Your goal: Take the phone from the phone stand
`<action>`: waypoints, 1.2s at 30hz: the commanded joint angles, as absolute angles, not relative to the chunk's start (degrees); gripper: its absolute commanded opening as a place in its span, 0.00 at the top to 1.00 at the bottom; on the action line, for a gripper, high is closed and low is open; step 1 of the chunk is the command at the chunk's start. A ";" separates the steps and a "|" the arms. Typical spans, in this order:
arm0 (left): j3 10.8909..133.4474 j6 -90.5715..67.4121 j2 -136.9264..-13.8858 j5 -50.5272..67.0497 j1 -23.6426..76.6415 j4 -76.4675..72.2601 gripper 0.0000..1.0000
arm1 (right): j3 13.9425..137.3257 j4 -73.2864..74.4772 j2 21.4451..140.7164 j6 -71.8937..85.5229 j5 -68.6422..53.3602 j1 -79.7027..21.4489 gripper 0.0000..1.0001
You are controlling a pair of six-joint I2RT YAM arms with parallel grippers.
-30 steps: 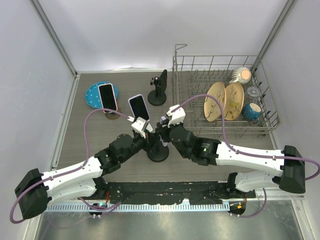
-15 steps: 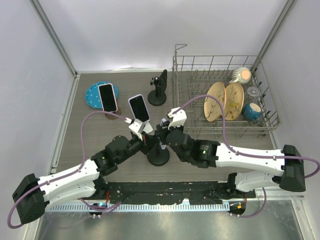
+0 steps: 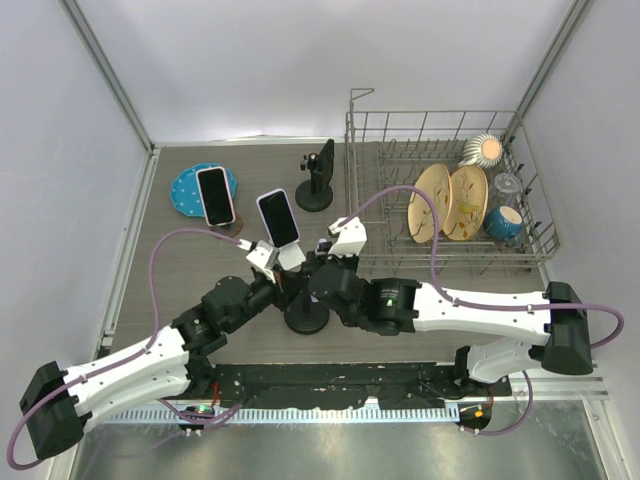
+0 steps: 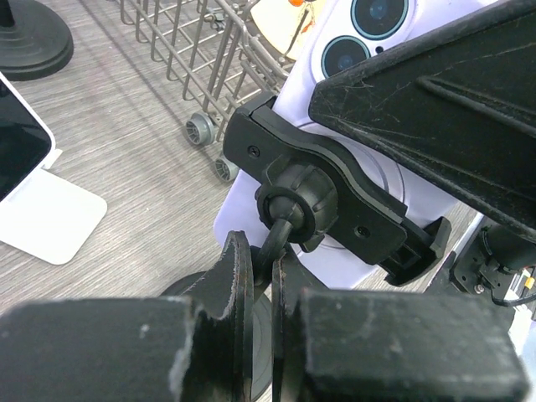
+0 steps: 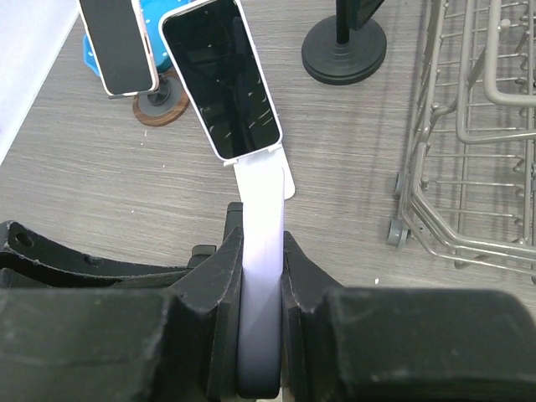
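A lavender phone (image 4: pixel 335 264) sits screen-outward in the clamp of a black phone stand (image 4: pixel 339 180). My left gripper (image 4: pixel 266 251) is shut on the stand's thin neck just below the ball joint. My right gripper (image 5: pixel 261 243) is shut on the phone's edge (image 5: pixel 261 276), with one finger on each face. In the top view both grippers meet over the stand's round base (image 3: pixel 307 318), the left gripper (image 3: pixel 285 280) beside the right gripper (image 3: pixel 322 268). The phone itself is hidden between them there.
A black-screened phone on a white stand (image 3: pixel 278 217) stands just behind the grippers. A pink-cased phone (image 3: pixel 215 195) leans by a blue plate (image 3: pixel 187 188). Another black stand (image 3: pixel 317 178) is at the back. A wire dish rack (image 3: pixel 450 190) with plates fills the right side.
Both grippers and the black stand have shifted a little toward the near left. The grips have not changed.
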State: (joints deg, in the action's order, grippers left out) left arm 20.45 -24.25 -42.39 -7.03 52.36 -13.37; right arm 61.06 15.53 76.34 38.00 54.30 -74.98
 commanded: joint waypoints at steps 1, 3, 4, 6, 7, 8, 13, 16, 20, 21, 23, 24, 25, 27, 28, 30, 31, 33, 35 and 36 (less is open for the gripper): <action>19.51 -26.89 -38.59 -21.27 49.39 -13.36 1.00 | 62.66 36.73 77.60 39.02 68.99 -74.01 0.99; 18.81 -27.16 -37.71 -21.53 49.48 -12.92 1.00 | 63.28 38.49 78.05 40.51 69.43 -73.48 0.99; 18.63 -27.42 -36.75 -21.62 49.48 -12.66 1.00 | 63.19 38.67 78.13 40.78 69.43 -73.04 0.99; 18.11 -27.86 -36.04 -21.53 49.66 -11.96 1.00 | 63.02 39.55 78.13 41.83 69.26 -72.07 0.99; 18.02 -28.04 -35.34 -21.53 49.57 -11.34 1.00 | 62.84 39.64 78.22 42.44 69.26 -71.64 0.99; 17.84 -28.47 -34.81 -21.53 49.66 -11.08 1.00 | 62.93 40.25 78.48 42.71 69.43 -71.28 0.99; 16.61 -29.18 -31.99 -22.50 49.83 -8.79 1.00 | 63.63 41.75 80.07 44.21 69.70 -70.23 0.99; 16.26 -29.18 -30.59 -22.85 49.83 -7.82 1.00 | 63.63 42.10 80.51 44.30 69.52 -69.26 0.99; 15.91 -29.36 -30.06 -22.41 49.83 -7.47 1.00 | 63.90 42.63 80.59 44.12 69.61 -68.20 0.99; 15.91 -29.44 -30.15 -22.06 49.83 -7.64 1.00 | 64.07 42.63 80.51 44.03 69.61 -68.12 0.99; 15.82 -29.27 -30.67 -21.36 49.92 -8.26 1.00 | 64.25 40.10 80.16 41.07 68.39 -68.12 0.99; 15.91 -29.01 -31.37 -20.23 49.83 -8.87 1.00 | 63.99 38.25 79.63 39.30 67.16 -68.03 0.99; 15.91 -28.83 -31.81 -19.69 49.83 -9.31 1.00 | 62.94 35.62 77.98 37.02 66.02 -68.29 0.99; 16.52 -28.48 -33.56 -18.11 49.83 -10.10 1.00 | 62.05 28.41 76.21 31.76 61.91 -68.47 0.99; 16.70 -27.69 -34.18 -17.50 49.83 -10.37 1.00 | 61.18 26.21 75.24 29.55 60.14 -68.73 0.99; 17.05 -26.64 -35.50 -16.44 49.92 -12.03 1.00 | 60.38 20.67 72.78 25.51 55.40 -69.08 0.99; 17.22 -25.50 -36.64 -15.30 49.83 -12.56 1.00 | 59.60 19.09 72.08 24.27 53.28 -69.08 0.99; 17.66 -24.44 -37.70 -14.42 49.83 -14.49 1.00 | 58.72 15.92 69.53 23.03 50.38 -69.17 0.99; 18.10 -22.86 -39.37 -13.36 49.83 -16.77 1.00 | 57.48 13.98 66.99 21.01 45.45 -69.17 0.99; 18.37 -22.24 -40.16 -13.10 49.83 -17.57 1.00 | 57.22 13.89 66.28 20.83 44.40 -69.26 0.99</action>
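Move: The left hand is already shut on the black phone stand's neck, with the lavender phone about 3 cm ahead, 4 to its right and 5 above it. The right hand already pinches that phone; the stand's holder head lies some 2 cm ahead, 3 left and 2 below it. The white stand with another phone is roughly 19 cm ahead and 8 left of the right hand, 10 lower; the rack's near left corner is 15 ahead, 7 right and 13 lower. Keeping their grips on phone and stand neck, the two hands pull apart until the phone leaves the holder: after a slow strain the right hand jerks about 8 cm right, down and slightly forward, its left side rolling down some 20 degrees, then eases partway back up and left. The left hand carries the neck about 5 cm left, turning counter-clockwise and edging forward, then settles slightly back right. ##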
